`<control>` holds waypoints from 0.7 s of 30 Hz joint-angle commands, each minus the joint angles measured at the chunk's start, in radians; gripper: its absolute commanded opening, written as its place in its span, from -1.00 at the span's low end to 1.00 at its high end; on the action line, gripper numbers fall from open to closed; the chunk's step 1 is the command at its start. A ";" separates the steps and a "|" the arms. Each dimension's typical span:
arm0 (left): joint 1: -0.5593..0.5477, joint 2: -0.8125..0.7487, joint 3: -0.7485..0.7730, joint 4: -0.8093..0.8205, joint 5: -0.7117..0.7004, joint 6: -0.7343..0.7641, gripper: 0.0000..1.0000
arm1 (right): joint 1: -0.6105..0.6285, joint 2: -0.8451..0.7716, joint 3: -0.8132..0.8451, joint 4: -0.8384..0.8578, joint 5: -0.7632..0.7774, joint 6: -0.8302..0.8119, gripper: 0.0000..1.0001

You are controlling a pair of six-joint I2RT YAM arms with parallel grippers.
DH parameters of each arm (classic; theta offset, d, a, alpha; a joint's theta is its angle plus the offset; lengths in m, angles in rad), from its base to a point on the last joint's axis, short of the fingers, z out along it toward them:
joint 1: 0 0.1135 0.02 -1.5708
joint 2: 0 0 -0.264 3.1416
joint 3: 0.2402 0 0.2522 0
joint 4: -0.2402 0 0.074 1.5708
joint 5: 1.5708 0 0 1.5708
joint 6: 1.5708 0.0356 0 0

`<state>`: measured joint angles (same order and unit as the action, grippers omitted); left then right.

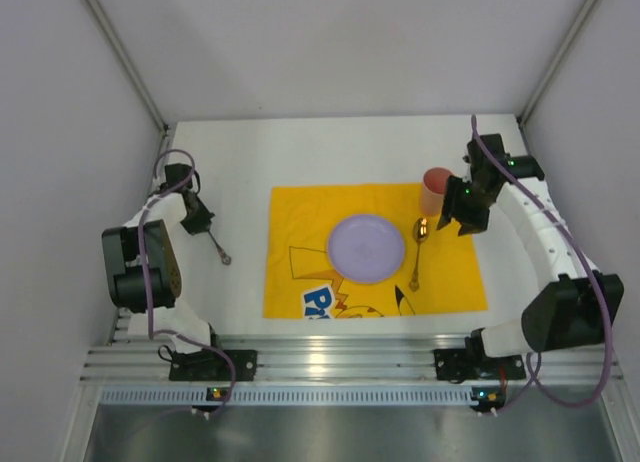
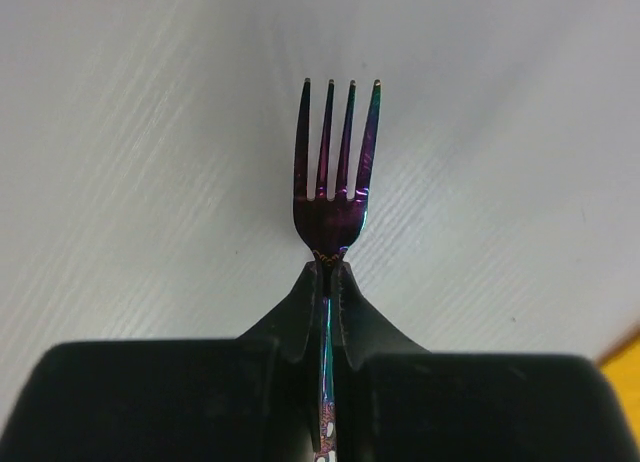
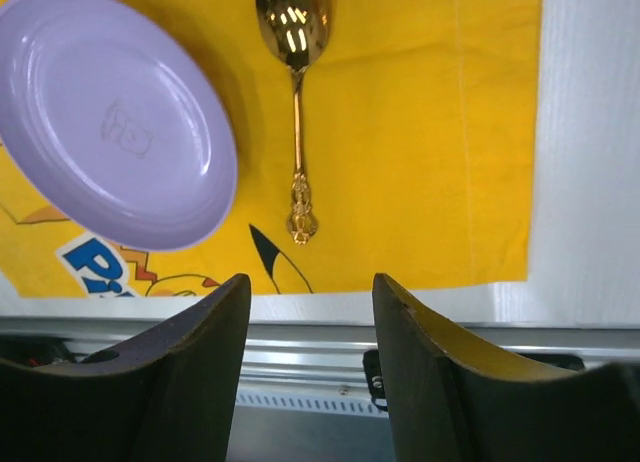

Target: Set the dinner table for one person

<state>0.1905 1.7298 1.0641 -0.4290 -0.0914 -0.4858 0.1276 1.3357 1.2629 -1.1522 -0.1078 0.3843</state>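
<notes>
The white dinner table [image 1: 240, 152] holds a yellow cartoon mat [image 1: 455, 272]. On the mat lie a lilac plate [image 1: 366, 248] and, to its right, a gold spoon [image 1: 418, 248]. A pink cup [image 1: 434, 190] stands at the mat's far right corner. My left gripper [image 1: 203, 226] is left of the mat, shut on the handle of an iridescent purple fork [image 1: 218, 248]. In the left wrist view the gripper [image 2: 330, 272] holds the fork [image 2: 335, 172] tines forward above the bare table [image 2: 120, 182]. My right gripper [image 1: 460, 222] is open and empty beside the cup, above the mat's right edge [image 3: 430, 132], with the spoon [image 3: 295, 102] and plate [image 3: 110, 122] ahead of the gripper [image 3: 310, 282].
A ribbed aluminium rail [image 1: 330, 362] runs along the near edge and also shows in the right wrist view [image 3: 300, 347]. White walls enclose the table on the left, right and far sides. Bare tabletop lies between the fork and the mat's left edge.
</notes>
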 commanded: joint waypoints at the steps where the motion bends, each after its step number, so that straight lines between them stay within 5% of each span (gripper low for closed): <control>1: 0.000 -0.148 -0.001 -0.034 0.025 0.021 -1.00 | -0.013 0.111 0.188 -0.127 0.105 -0.067 0.06; 5: -0.002 -0.240 0.019 -0.080 0.048 0.041 -1.00 | -0.008 0.143 0.274 -0.176 0.192 -0.068 0.08; 9: -0.037 -0.271 0.048 -0.120 0.073 0.052 -1.00 | -0.008 0.129 0.270 -0.169 0.116 -0.062 0.10; 21: -0.486 -0.262 0.046 -0.146 -0.024 -0.056 -1.00 | -0.009 -0.073 -0.022 -0.101 0.039 -0.002 0.15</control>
<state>-0.2489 1.4689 1.0988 -0.5709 -0.0944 -0.4988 0.1272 1.3346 1.2728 -1.2613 -0.0479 0.3630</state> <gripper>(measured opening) 0.026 0.573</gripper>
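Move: The left hand already holds the fork at its neck, just above the table. The bare strip of mat left of the plate lies about 24 cm to its right and 6 cm back; the mat's left edge is some 16 cm right and 6 back, the plate's middle 41 cm right and 6 back. From the raised right hand that strip is about 37 cm left, 5 cm ahead and 15 cm below. Keeping its pinch on the fork's neck, the left hand first goes straight up about 9 cm. It then swings level some 15 cm right towards the plate, turning about 25 degrees clockwise. The right hand, empty and half open, eases some 3 cm forward, then draws back about 5 cm over the mat's right part. ##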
